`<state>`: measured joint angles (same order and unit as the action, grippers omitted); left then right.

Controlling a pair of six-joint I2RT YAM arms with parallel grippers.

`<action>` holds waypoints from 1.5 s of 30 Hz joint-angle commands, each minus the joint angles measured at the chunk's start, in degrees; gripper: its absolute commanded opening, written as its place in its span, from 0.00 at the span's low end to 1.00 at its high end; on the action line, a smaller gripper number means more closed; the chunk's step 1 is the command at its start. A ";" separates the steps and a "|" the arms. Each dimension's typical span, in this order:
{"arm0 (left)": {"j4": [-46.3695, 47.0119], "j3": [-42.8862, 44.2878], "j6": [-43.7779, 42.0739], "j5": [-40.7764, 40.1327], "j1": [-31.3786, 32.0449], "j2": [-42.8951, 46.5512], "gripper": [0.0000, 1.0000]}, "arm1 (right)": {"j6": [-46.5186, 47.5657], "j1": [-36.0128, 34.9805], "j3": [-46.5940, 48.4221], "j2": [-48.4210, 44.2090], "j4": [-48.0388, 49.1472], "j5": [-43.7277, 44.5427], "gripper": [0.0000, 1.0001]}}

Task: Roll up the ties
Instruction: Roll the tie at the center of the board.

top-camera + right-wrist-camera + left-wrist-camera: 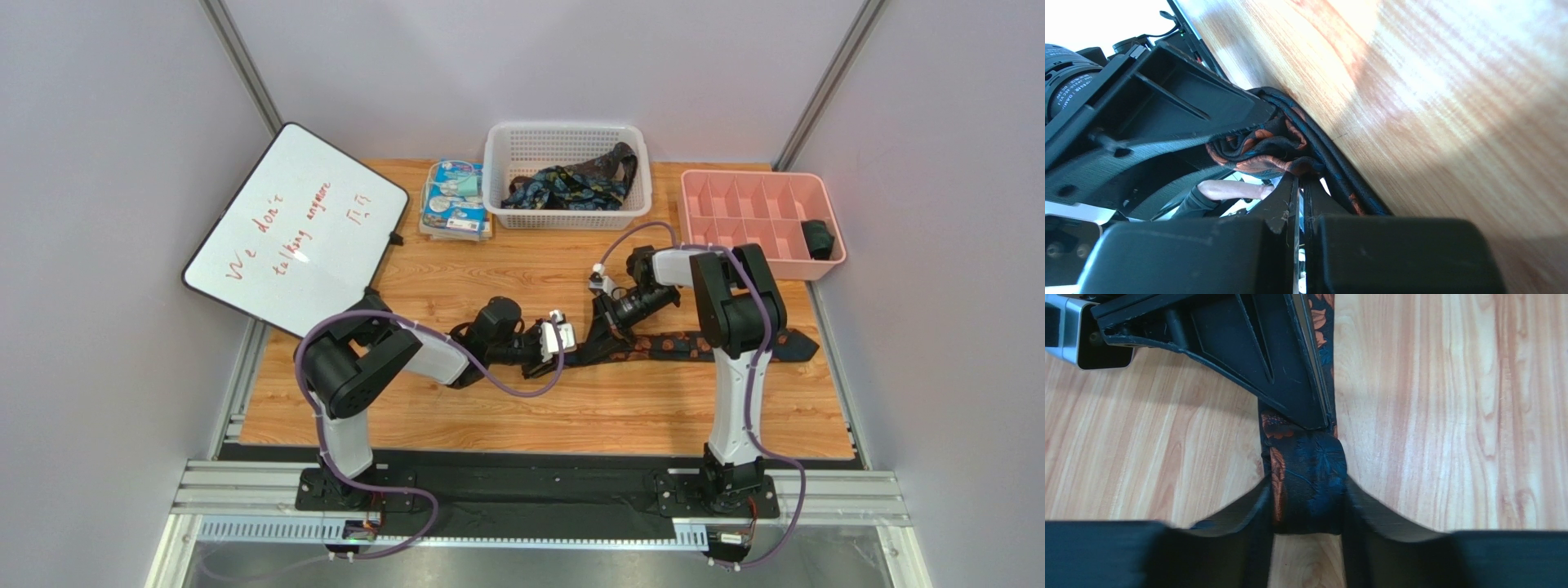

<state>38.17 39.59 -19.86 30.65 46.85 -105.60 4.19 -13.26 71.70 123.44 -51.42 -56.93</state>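
Observation:
A dark tie with orange blotches (687, 346) lies stretched across the wooden table. Its left end is wound into a small roll (1309, 478). My left gripper (1308, 508) has a finger against each side of that roll and holds it. My right gripper (1300, 184) is shut, and its tips rest on the tie right at the roll (1260, 150), seen from the far side. In the top view both grippers, left (567, 349) and right (601, 333), meet at the table's middle. More ties (577, 184) lie heaped in the white basket (564, 135).
A pink divided tray (754, 221) at the back right holds one dark rolled tie (818, 238). A blue-white packet (454, 199) lies left of the basket. A whiteboard (294, 227) leans over the table's left edge.

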 commanded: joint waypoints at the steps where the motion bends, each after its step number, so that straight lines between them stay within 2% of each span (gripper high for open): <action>1: -1.23 0.83 -2.91 -0.24 1.66 1.09 0.36 | -1.99 -1.33 -2.09 6.38 2.02 13.87 0.00; 3: -4.32 1.53 -2.38 -0.86 2.01 1.89 0.29 | -2.16 -2.56 -2.01 5.85 2.64 13.77 0.00; 6: -14.67 5.74 -1.85 -2.79 2.54 3.47 0.18 | -2.08 -3.97 -1.74 3.58 2.73 13.33 0.00; 9: -31.08 10.04 -2.20 -6.03 2.63 4.61 0.10 | -1.55 -2.48 -2.53 -2.47 2.29 13.68 0.16; 10: -33.93 10.93 -2.38 -6.83 2.72 4.70 0.10 | -0.85 -1.87 -2.53 -4.33 1.16 13.42 0.23; 12: -40.50 12.69 -2.47 -8.93 2.63 4.62 0.08 | 0.29 0.59 -2.27 -7.14 -0.52 11.94 0.26; 16: -48.09 16.38 -1.33 -11.14 3.07 1.99 0.09 | 2.93 3.50 -2.79 -13.91 -3.77 7.98 0.43; 18: -51.08 18.92 -0.19 -12.01 3.25 0.49 0.10 | 2.59 3.41 -3.58 -15.41 -3.34 4.83 0.47; 26: -56.45 23.34 3.33 -13.86 3.42 -3.65 0.17 | -6.72 -1.16 -6.75 -12.44 9.31 0.33 0.46; 32: -56.54 22.98 2.63 -13.08 3.42 -3.38 0.19 | -8.67 -2.21 -7.45 -9.36 14.59 1.46 0.46; 37: -56.72 23.07 2.02 -11.93 3.34 -3.65 0.19 | -9.55 -1.95 -7.28 -8.12 14.69 1.12 0.45; 42: -56.81 22.11 0.87 -11.15 3.34 -2.86 0.18 | -6.39 -0.19 -6.14 -14.00 9.15 -0.47 0.44; 45: -56.28 21.49 0.61 -10.44 3.42 -2.77 0.18 | -5.33 -0.19 -4.73 -14.54 7.21 -0.90 0.44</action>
<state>-10.17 63.53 -18.65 20.18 50.15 -106.61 -3.36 -14.13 64.45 113.25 -42.11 -55.83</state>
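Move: The roll of the tie sits between the left hand's half-open fingers, its middle about 1 cm to that hand's right and 1 cm below. From the right hand's shut tips the roll is roughly 2 cm left, 1 cm back and 1 cm lower. The flat tail has its middle some 25 cm right of the left hand, 3 cm ahead and 2 cm lower; the basket is about 34 cm ahead of the left hand, 3 cm to its right and 4 cm higher. Nearly in place, the left hand closes its half-open fingers onto the roll and pinches it, tipping some 25 degrees to point more steeply down. Once that grip closes, the right hand opens to about half, backs off right and up some 3 to 4 cm, then comes back left and down, ending with its open fingertips close to the roll, about 2 cm higher than before. ##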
